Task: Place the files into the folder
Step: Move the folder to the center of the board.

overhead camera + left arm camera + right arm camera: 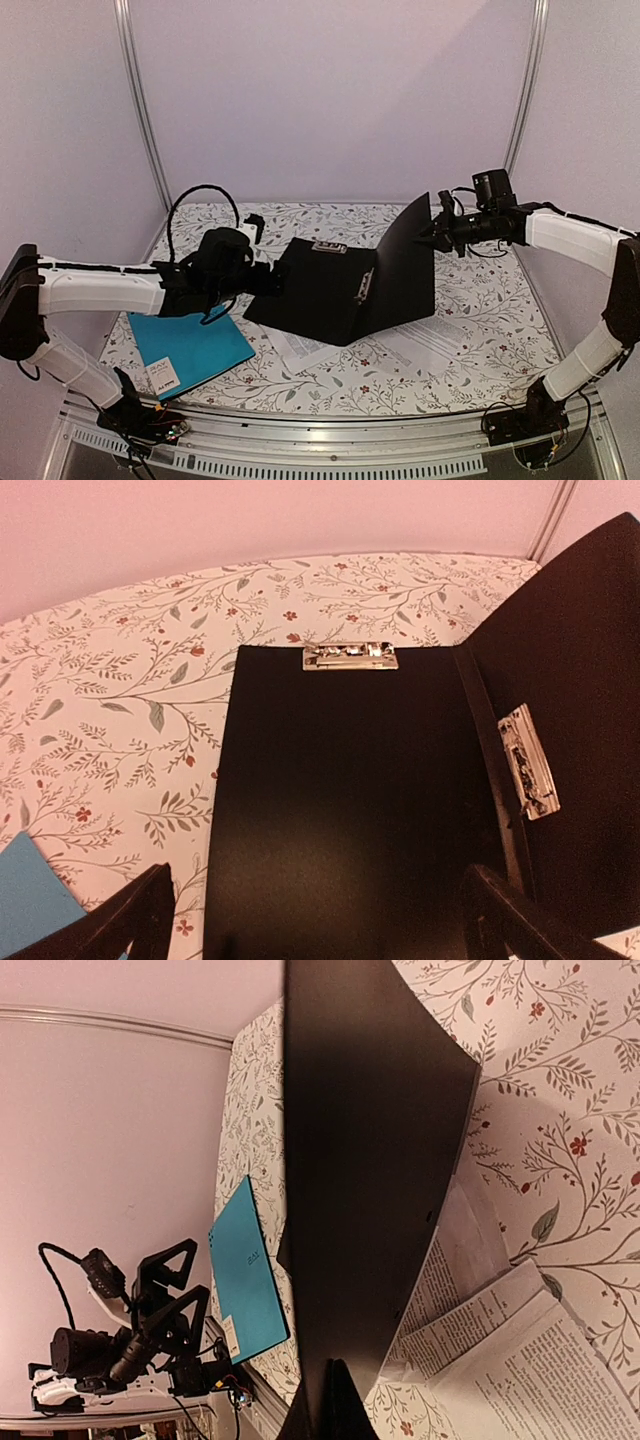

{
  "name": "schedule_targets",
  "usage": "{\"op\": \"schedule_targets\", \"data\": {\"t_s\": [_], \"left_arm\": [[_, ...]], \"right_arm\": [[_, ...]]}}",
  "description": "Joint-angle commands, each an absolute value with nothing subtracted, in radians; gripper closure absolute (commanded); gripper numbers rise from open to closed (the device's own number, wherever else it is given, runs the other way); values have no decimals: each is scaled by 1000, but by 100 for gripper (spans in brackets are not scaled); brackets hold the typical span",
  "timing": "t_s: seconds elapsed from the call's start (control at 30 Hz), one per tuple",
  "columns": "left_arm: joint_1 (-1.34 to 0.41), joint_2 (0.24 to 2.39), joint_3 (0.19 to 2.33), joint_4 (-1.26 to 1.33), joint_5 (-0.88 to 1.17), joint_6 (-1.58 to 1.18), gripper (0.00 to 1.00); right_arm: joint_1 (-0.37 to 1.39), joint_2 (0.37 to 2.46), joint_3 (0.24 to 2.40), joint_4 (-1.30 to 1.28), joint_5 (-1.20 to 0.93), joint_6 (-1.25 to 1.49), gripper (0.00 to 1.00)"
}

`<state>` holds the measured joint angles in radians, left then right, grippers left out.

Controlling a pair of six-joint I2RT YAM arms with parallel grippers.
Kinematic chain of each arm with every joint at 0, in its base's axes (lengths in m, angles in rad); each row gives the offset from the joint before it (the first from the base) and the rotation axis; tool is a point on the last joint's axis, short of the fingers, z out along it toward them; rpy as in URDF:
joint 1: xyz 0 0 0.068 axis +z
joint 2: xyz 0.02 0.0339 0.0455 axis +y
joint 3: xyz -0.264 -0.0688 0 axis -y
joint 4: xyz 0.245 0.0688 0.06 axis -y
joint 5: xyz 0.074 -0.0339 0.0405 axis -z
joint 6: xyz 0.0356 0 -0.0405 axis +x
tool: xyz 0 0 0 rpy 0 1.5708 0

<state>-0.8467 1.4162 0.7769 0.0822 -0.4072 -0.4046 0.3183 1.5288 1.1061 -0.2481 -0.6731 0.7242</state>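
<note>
The black folder (330, 290) lies open in the middle of the table, with silver clips (350, 657) on its inner face. Its right cover (405, 265) stands raised, and my right gripper (430, 232) is shut on that cover's top edge. In the right wrist view the fingertips (335, 1400) pinch the cover (370, 1160) edge-on. My left gripper (268, 282) is open at the folder's left edge, hovering over the flat panel (340, 810) with nothing between its fingers (140, 920). The files (520, 1340), white printed sheets, lie on the table partly under the folder (300, 352).
A teal-blue folder (190, 350) lies at the front left, under the left arm. A black cable (200, 195) loops at the back left. The floral tablecloth (480, 300) is bounded by walls behind and at both sides.
</note>
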Motion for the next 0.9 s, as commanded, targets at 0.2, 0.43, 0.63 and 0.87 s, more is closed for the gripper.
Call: {"op": "schedule_targets", "data": {"t_s": [0.2,0.43,0.63,0.87], "left_arm": [[-839,1465,827,51,-380,-344,0],[-839,1533,882,31,-308,-283,1],[-839,1568,919,11,-248,-211,1],[-838,1639,978,-52,-114,-21,1]], "right_arm": [[301,1437,1127,-635,-778,463,100],[295,1473,1162,-716,-859,376,100],[290,1525,1211,-787,-749,299,100],[266,1620,1258,-882,-628,187,99]]}}
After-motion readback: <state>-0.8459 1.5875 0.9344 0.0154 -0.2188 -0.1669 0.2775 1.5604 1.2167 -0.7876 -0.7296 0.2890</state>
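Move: The closed right fingers hold the outer edge of the folder's raised right panel. From them the folder's spine lies about 16 cm to the left, 5 cm back and 15 cm below, with the loose papers some 17 cm back and nearly straight below. The left hand hovers about 11 cm above the flat left panel, whose middle is about 9 cm to its right and 3 cm ahead; its clip is 12 cm right and 15 cm ahead. The blue folder is 18 cm left and 12 cm back. Keep the right fingers pinched on the raised panel's edge and drag the folder back towards the bases by about 7 cm, turning the hand some 15 degrees counter-clockwise, then ease slightly forward, right and down. Meanwhile bring the open left gripper about 5 cm to the right and a little down over the flat panel, swinging it clockwise, without gripping anything. ##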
